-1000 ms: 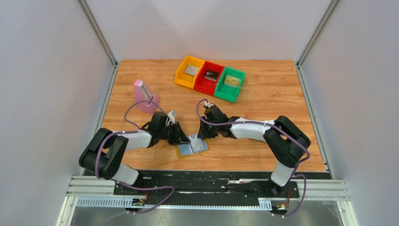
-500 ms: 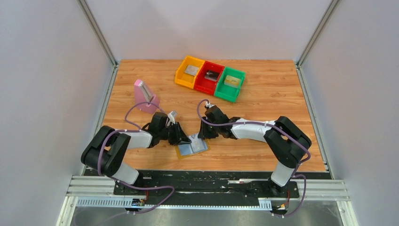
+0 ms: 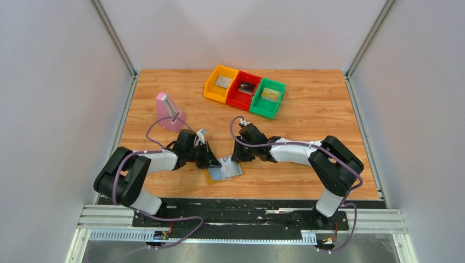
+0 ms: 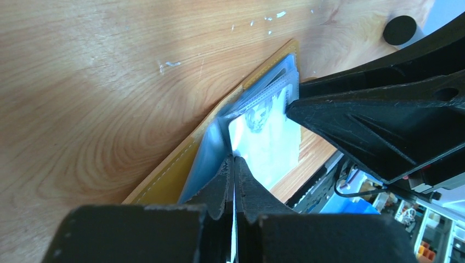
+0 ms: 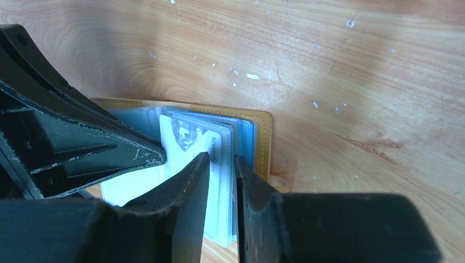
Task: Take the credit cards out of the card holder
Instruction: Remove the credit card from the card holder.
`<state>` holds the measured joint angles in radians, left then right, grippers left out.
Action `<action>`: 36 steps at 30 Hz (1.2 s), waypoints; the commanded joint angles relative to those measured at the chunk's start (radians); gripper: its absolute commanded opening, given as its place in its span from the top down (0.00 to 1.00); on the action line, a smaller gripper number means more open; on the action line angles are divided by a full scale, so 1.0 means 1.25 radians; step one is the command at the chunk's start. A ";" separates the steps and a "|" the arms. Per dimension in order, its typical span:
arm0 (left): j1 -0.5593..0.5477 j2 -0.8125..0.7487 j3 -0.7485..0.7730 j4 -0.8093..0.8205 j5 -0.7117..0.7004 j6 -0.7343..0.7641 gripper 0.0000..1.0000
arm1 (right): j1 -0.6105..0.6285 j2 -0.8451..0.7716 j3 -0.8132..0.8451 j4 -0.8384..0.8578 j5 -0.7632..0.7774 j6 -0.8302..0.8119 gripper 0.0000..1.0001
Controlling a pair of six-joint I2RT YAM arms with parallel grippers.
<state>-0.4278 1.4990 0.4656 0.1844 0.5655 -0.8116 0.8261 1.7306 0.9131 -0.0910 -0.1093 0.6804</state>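
The card holder [image 3: 224, 170] lies open on the table near the front, mustard-tan outside and light blue inside. My left gripper [image 3: 211, 160] is at its left edge, and my right gripper [image 3: 237, 155] is at its right edge. In the left wrist view the left gripper [image 4: 234, 160] is shut on the edge of a pale card [image 4: 266, 139] that sticks out of the holder [image 4: 164, 178]. In the right wrist view the right gripper [image 5: 222, 160] is part open around the edge of the holder's clear sleeves beside the tan edge [image 5: 265, 137], and the pale card [image 5: 183, 137] is visible.
A yellow bin [image 3: 210, 87], a red bin [image 3: 236, 98] and a green bin [image 3: 262, 112] stand at the back. They hold a silver-grey card [image 3: 223, 81], a dark card [image 3: 247, 87] and a golden card [image 3: 269, 93]. A pink block [image 3: 167, 111] stands at the left.
The left arm's elbow has shifted slightly. Both grippers and the card holder stay where they were.
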 commanded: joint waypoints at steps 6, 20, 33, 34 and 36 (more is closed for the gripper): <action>0.016 -0.039 0.014 -0.112 -0.048 0.079 1.00 | 0.001 -0.016 -0.020 -0.063 0.025 -0.006 0.75; 0.029 -0.066 0.023 -0.116 -0.003 0.076 1.00 | 0.016 -0.097 0.030 -0.092 -0.023 -0.008 0.73; 0.029 -0.096 0.020 -0.135 -0.018 0.072 0.82 | 0.028 -0.003 0.044 0.016 -0.115 0.017 0.75; 0.029 -0.100 0.019 -0.136 -0.020 0.072 0.80 | 0.028 0.006 0.041 0.019 -0.113 0.019 0.75; 0.029 -0.106 0.016 -0.141 -0.026 0.071 0.76 | 0.028 0.022 0.035 0.022 -0.103 0.022 0.76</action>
<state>-0.3969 1.4067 0.4728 0.0166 0.5499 -0.7444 0.8562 1.7184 0.9379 -0.1192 -0.2295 0.6880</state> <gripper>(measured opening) 0.208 0.246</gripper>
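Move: Pinched already at its left edge by the left hand, the credit card has its middle about 3 cm right, 2 cm back and 1 cm below that hand; the holder's left page lies 1 cm left and 3 cm back. From the right hand, at the sleeve's right side, the card's middle is some 2 cm left, 4 cm back and 1 cm down, the clasp tab 2 cm right and 1 cm back. Drawing the pinched card leftward out of its sleeve, the left hand travels nearly 2 cm left and 1 cm back, then opens its fingers slightly to let go of the card's edge. The right hand, fingers kept a little apart, eases right and back off the sleeve's edge, rises about 3 cm, swings some 3 cm left and comes partway down over the card's right edge. ##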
